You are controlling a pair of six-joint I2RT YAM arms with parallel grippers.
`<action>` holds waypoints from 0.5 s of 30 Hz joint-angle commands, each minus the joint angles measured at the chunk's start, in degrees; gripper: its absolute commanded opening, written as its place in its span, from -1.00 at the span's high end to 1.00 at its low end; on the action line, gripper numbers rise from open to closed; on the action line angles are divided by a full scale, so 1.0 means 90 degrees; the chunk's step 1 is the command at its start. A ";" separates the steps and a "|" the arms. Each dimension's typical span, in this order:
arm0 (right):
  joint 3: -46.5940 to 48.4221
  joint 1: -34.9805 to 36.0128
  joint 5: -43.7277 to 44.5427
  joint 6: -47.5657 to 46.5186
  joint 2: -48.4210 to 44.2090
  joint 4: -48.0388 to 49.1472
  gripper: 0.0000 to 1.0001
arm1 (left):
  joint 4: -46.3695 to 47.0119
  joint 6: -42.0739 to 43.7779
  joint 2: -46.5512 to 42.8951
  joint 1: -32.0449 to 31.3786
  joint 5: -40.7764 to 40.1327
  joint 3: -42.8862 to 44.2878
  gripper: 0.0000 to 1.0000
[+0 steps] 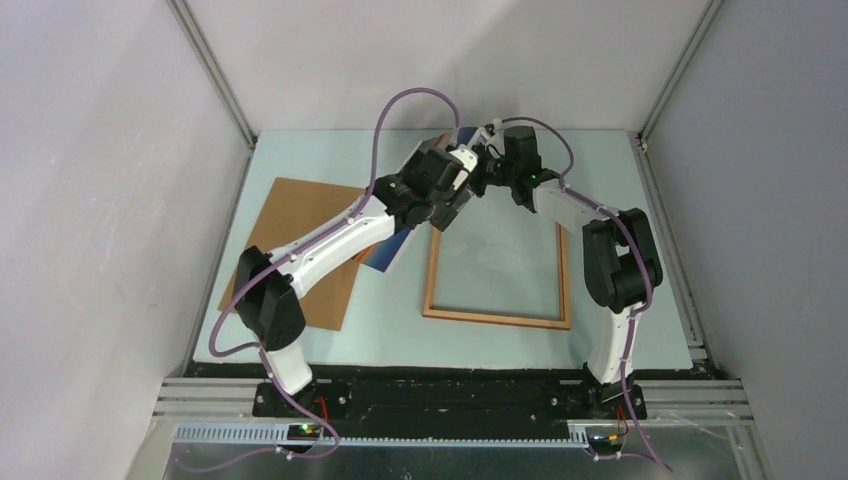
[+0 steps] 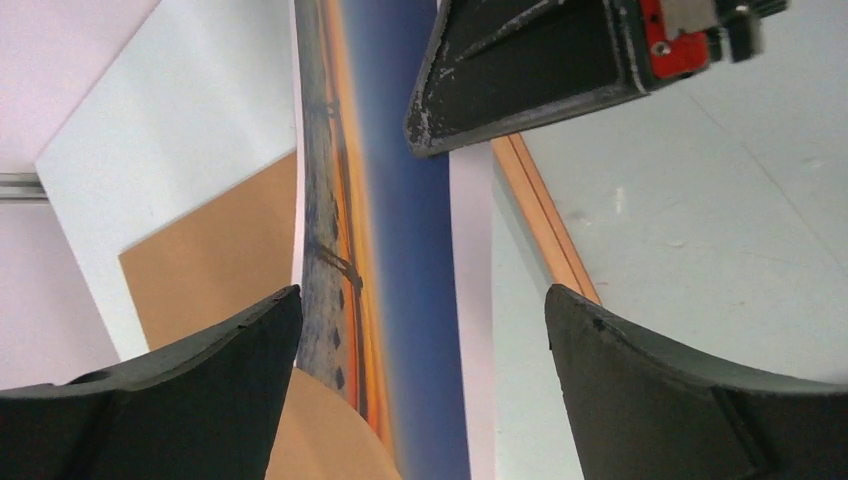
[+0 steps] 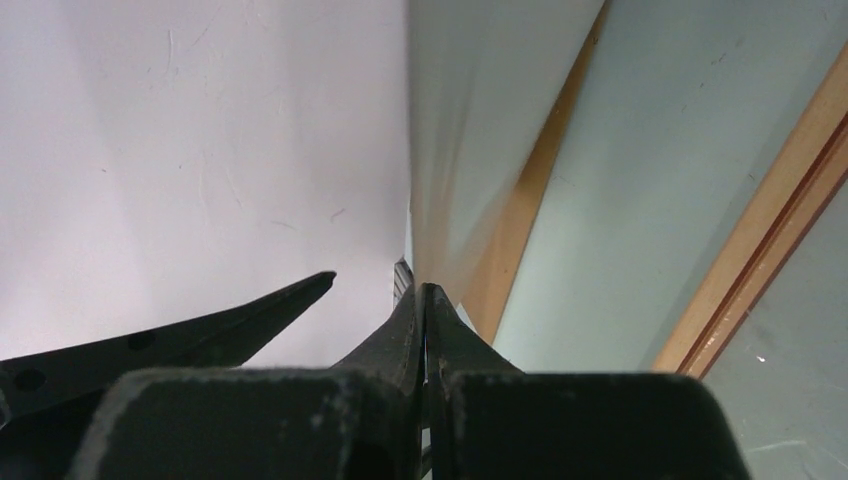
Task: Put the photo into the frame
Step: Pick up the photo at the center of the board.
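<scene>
The photo (image 2: 400, 200) is lifted off the table and stands nearly on edge, its sunset side facing my left wrist camera. Its white back (image 3: 200, 150) shows in the upper middle of the right wrist view. In the top view parts of the photo show on both sides of the left arm. My right gripper (image 3: 422, 295) is shut on the photo's edge, above the far left corner of the frame (image 1: 497, 318). My left gripper (image 2: 420, 300) is open, its jaws either side of the photo without touching it. The orange-brown frame lies flat on the table (image 2: 545, 220).
The flat brown backing board (image 1: 300, 210) lies on the table left of the frame, partly under the left arm; it also shows in the left wrist view (image 2: 210, 260). White walls enclose the pale green table (image 1: 600, 180) on three sides.
</scene>
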 commanded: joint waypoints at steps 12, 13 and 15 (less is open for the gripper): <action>-0.0377 -0.0138 0.0303 -0.0402 -0.0878 -0.0258 1.00 | 0.0125 0.0771 0.0799 -0.0100 -0.0671 0.0666 -0.60; -0.0386 -0.0141 0.0310 -0.0416 -0.0890 -0.0271 1.00 | 0.0120 0.0785 0.0853 -0.0125 -0.0686 0.0743 -0.53; -0.0410 -0.0137 0.0328 -0.0437 -0.0897 -0.0284 1.00 | 0.0116 0.0868 0.0927 -0.0159 -0.0742 0.0854 -0.43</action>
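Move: Ahead of the left hand by about 5 cm, 5 cm to its left and 8 cm below is the middle of the raised, tilted photo, its right border running between the open fingers. The frame's middle lies roughly 13 cm right of this hand and 21 cm below, level fore and aft; the board is about 30 cm left, level with it and 22 cm below. From the right hand, pinching that border, the photo's middle lies 4 cm left, 1 cm back and 7 cm below. Sinking about 3 cm and easing 2 cm forward, the left hand brings its spread fingers down around the photo's right border, just back of the right fingertips, rolling some 10 degrees left side up and closing to about three quarters open. The right hand keeps its shut pinch on the border and draws the photo about 2 cm to the right, rising slightly. ##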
